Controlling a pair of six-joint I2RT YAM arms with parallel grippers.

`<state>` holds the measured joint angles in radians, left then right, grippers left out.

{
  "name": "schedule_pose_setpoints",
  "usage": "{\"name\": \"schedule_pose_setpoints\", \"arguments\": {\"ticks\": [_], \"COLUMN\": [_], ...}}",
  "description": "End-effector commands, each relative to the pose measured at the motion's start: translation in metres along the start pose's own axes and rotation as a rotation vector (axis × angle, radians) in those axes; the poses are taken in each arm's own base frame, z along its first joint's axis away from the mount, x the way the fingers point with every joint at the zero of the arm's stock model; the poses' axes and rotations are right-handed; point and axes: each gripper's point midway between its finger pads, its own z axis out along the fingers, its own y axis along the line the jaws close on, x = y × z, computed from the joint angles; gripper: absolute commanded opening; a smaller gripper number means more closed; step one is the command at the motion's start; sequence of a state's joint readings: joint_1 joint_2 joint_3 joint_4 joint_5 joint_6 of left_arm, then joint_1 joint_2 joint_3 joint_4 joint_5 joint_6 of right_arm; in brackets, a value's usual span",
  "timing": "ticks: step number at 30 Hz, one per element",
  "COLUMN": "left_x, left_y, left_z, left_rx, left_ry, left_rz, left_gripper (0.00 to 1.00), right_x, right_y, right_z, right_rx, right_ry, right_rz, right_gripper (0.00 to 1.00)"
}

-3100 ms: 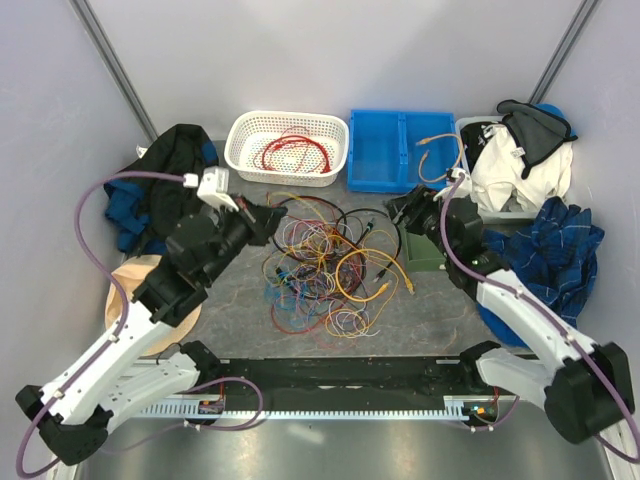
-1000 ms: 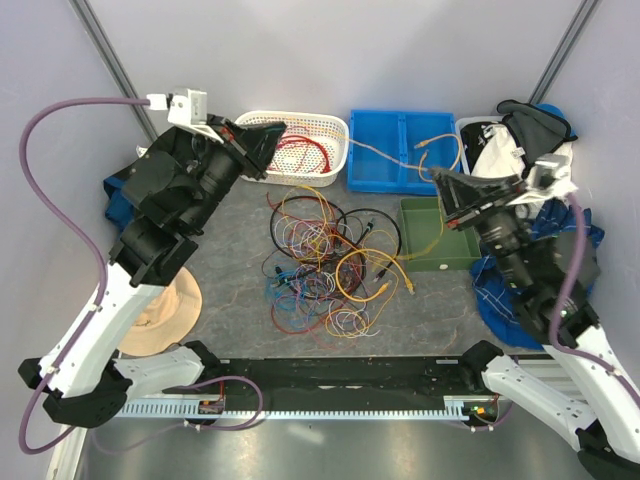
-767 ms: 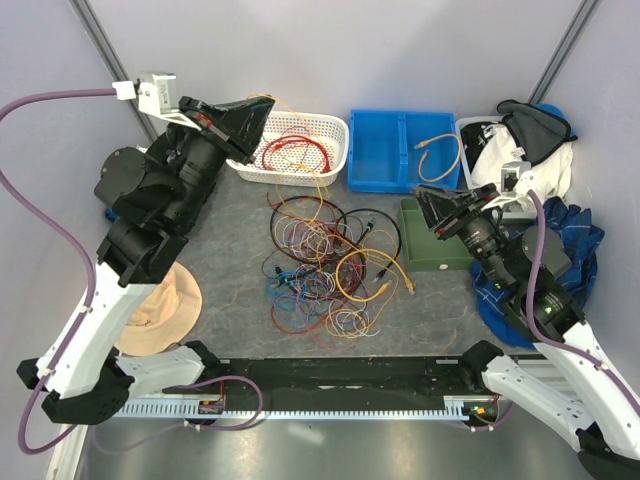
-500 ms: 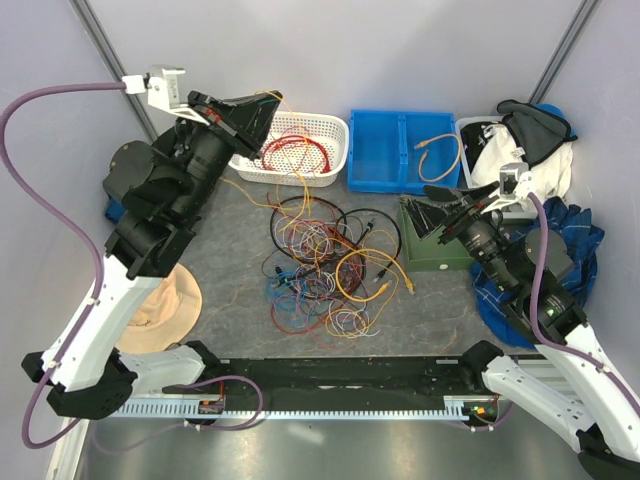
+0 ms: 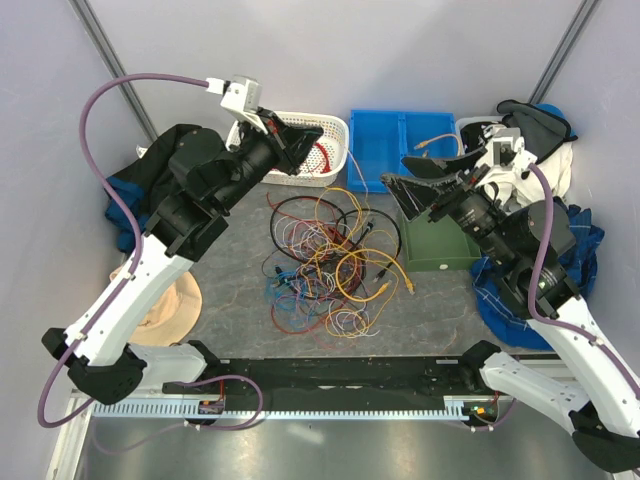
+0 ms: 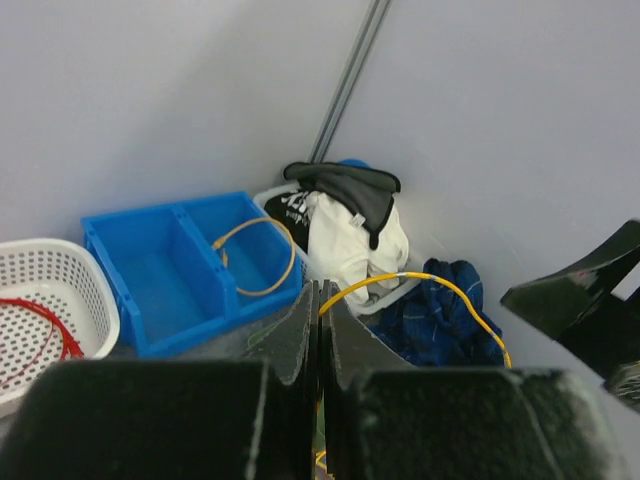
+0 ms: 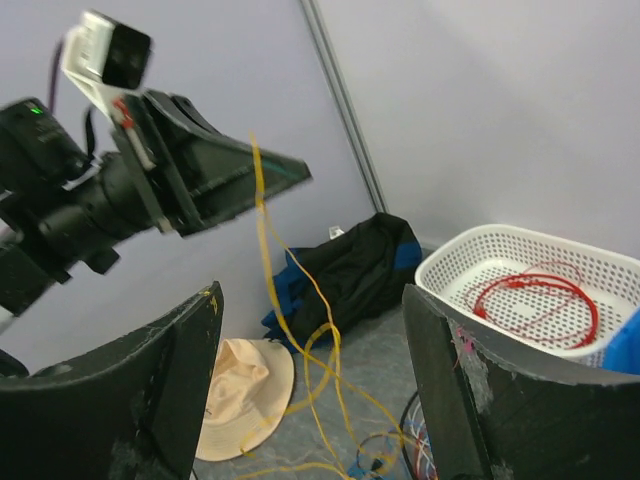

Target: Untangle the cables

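Observation:
The cables (image 5: 335, 262) lie in a tangled pile of red, yellow, black, blue and white wires on the grey table. My left gripper (image 5: 303, 143) is raised over the white basket (image 5: 330, 135) and is shut on a yellow cable (image 6: 440, 284) that hangs down to the pile. The right wrist view shows this gripper (image 7: 285, 175) with the yellow cable (image 7: 264, 235) dropping from it. My right gripper (image 5: 410, 190) is open and empty, held in the air right of the pile, facing the left gripper. It also shows in the right wrist view (image 7: 310, 300).
The white basket holds a coiled red cable (image 7: 535, 298). A blue bin (image 5: 385, 150) holds an orange cable (image 5: 437, 143). A green box (image 5: 440, 255) sits under the right arm. Clothes (image 5: 520, 160) lie at the right, a black jacket (image 5: 150, 185) and a tan hat (image 5: 170, 300) at the left.
My left gripper has swung right and higher, over the basket, with the yellow cable in it. My right gripper has moved up, its jaws open.

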<state>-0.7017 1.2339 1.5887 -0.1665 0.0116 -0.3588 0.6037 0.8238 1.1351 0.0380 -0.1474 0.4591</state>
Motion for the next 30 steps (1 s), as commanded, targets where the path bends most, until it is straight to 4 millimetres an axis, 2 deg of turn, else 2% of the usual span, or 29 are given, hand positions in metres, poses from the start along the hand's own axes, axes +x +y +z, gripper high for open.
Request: {"name": "schedule_pose_setpoints", "arguments": {"ticks": [1, 7, 12, 15, 16, 18, 19, 21, 22, 23, 24, 25, 26, 27, 28, 29, 30], "left_x": [0.018, 0.03, 0.031, 0.033, 0.034, 0.035, 0.036, 0.036, 0.04, 0.037, 0.039, 0.046, 0.049, 0.044, 0.058, 0.063, 0.074], "left_y": [-0.002, -0.003, -0.003, -0.002, -0.001, -0.001, 0.0, 0.002, 0.006, 0.008, 0.013, 0.026, 0.032, 0.037, 0.053, 0.059, 0.066], "left_z": [0.003, 0.009, 0.01, 0.011, 0.011, 0.012, 0.011, 0.011, 0.01, 0.007, 0.005, 0.002, -0.001, -0.011, -0.016, -0.021, -0.031], "left_rx": [0.026, 0.041, 0.044, 0.042, 0.043, 0.041, 0.038, 0.029, 0.015, 0.0, -0.023, -0.085, -0.116, -0.145, -0.211, -0.235, -0.262], "left_ry": [0.051, 0.084, 0.088, 0.09, 0.096, 0.096, 0.097, 0.095, 0.099, 0.09, 0.089, 0.088, 0.086, 0.064, 0.076, 0.078, 0.088], "left_rz": [-0.038, -0.05, -0.044, -0.041, -0.039, -0.034, -0.029, -0.026, -0.023, -0.021, -0.021, -0.025, -0.027, -0.029, -0.026, -0.023, -0.021], "left_gripper": [0.02, 0.02, 0.02, 0.02, 0.02, 0.02, 0.02, 0.02, 0.02, 0.1, 0.24, 0.53, 0.64, 0.81, 0.99, 1.0, 1.0], "right_x": [-0.036, -0.016, 0.009, 0.027, 0.03, 0.033, 0.031, 0.027, 0.021, 0.015, 0.007, -0.003, -0.017, -0.026, -0.03, -0.053, -0.061], "right_y": [0.028, 0.029, 0.016, 0.01, 0.012, 0.012, 0.01, 0.008, 0.003, 0.001, 0.0, -0.001, -0.007, -0.008, -0.01, -0.009, -0.008], "right_z": [0.014, 0.044, 0.063, 0.072, 0.073, 0.074, 0.074, 0.072, 0.07, 0.069, 0.068, 0.065, 0.063, 0.061, 0.06, 0.058, 0.057], "right_rx": [-0.114, -0.16, -0.126, -0.102, -0.106, -0.102, -0.087, -0.066, -0.03, -0.016, 0.003, 0.023, 0.079, 0.099, 0.118, 0.15, 0.158], "right_ry": [-0.081, 0.003, 0.088, 0.153, 0.161, 0.165, 0.155, 0.138, 0.111, 0.094, 0.07, 0.044, 0.013, -0.006, 0.0, -0.052, -0.065], "right_rz": [0.0, 0.019, 0.027, 0.021, 0.024, 0.028, 0.026, 0.023, 0.02, 0.013, 0.006, -0.003, -0.019, -0.029, -0.041, -0.051, -0.066], "right_gripper": [0.8, 0.79, 0.75, 0.63, 0.51, 0.35, 0.18, 0.02, 0.0, 0.0, 0.0, 0.0, 0.0, 0.0, 0.0, 0.0, 0.0]}}
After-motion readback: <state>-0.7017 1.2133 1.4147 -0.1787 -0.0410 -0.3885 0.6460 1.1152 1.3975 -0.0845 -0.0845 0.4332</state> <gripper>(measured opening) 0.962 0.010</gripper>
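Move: The left hand holds the yellow cable in shut fingers; the stretch to be taken over arches out about 6 cm to its right and 2 cm back, level with it. From the open right hand, that stretch is some 7 cm left, 5 cm ahead and 3 cm lower. About 47 cm below the right hand, the cable pile lies roughly 5 cm ahead and 12 cm left, the green tray 14 cm ahead and 14 cm right. Right hand reaches about 9 cm left-forward and pinches the yellow cable; left lets go, sinking about 8 cm. ##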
